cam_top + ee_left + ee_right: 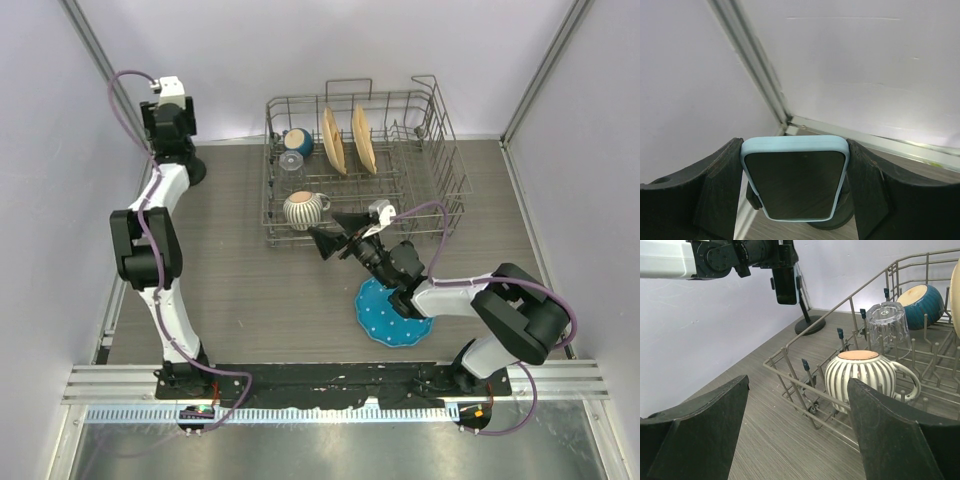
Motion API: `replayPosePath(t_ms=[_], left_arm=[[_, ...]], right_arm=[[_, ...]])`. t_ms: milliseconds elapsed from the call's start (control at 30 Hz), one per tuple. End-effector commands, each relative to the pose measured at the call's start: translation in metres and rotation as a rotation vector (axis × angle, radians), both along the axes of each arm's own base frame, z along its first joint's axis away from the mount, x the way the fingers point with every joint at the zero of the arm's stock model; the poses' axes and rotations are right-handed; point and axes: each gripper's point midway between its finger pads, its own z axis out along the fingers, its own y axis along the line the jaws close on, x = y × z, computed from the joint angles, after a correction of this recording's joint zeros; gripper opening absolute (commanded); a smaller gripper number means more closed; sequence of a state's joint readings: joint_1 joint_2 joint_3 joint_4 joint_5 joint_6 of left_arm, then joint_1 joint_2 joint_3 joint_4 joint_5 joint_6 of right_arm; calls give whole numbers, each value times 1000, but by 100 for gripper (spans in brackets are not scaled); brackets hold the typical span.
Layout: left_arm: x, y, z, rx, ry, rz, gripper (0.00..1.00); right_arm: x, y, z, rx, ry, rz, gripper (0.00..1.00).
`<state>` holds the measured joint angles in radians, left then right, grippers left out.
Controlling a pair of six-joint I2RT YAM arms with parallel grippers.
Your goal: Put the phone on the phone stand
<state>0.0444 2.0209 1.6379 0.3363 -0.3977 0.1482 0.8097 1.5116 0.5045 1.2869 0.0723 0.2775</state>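
Note:
The phone [794, 182], light blue rim and dark face, stands upright between the fingers of my left gripper [795, 142], which is shut on its two long edges. Just behind and under it is the black phone stand [839, 220]; its cradle arm [754, 201] pokes out at the phone's lower left. I cannot tell whether the phone rests in the cradle. From the right wrist view the phone [786, 286] hangs at the top of the stand's post, above the round base [810, 326]. My right gripper [797, 385] is open and holds nothing, in front of the dish rack.
A wire dish rack [440, 130] at the back holds a striped mug [302, 210], an upturned glass [291, 161], a blue bowl [298, 142] and two wooden plates [335, 140]. A blue dotted plate [385, 315] lies under the right arm. The stand is in the far left corner by the walls.

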Motion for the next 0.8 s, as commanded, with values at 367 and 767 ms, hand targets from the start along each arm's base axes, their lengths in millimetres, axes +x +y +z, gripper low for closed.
replayPosePath(t_ms=[367, 767], left_arm=[[27, 75, 22, -16, -125, 79, 0], [19, 86, 3, -107, -164, 180, 0]], right_arm=[[2, -2, 35, 149, -69, 47, 85], [1, 4, 34, 150, -62, 83, 85]])
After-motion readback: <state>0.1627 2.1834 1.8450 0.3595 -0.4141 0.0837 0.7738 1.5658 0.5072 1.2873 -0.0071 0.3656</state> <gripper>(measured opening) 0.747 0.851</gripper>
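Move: The left gripper already holds the phone, which sits in the phone stand's holder. Its goal, the table's far left corner, lies about 20 cm ahead, 15 cm left and 26 cm below. The stand's round base is some 9 cm ahead, 2 cm left and 25 cm below; the dish rack's left side is about 5 cm ahead, 30 cm right and 20 cm below. From the right hand the corner is roughly 52 cm ahead, 67 cm left and 23 cm below. Keep the left gripper's hold on the phone's sides and carry on left about 8 cm, quickly at first and then easing off, with some 2.5 cm forward, to drag phone and stand towards the table's far left corner at nearly the same height. Meanwhile swing the fingers a little counter-clockwise and tip them up slightly. Let the empty, open right gripper sink about 2 cm. ##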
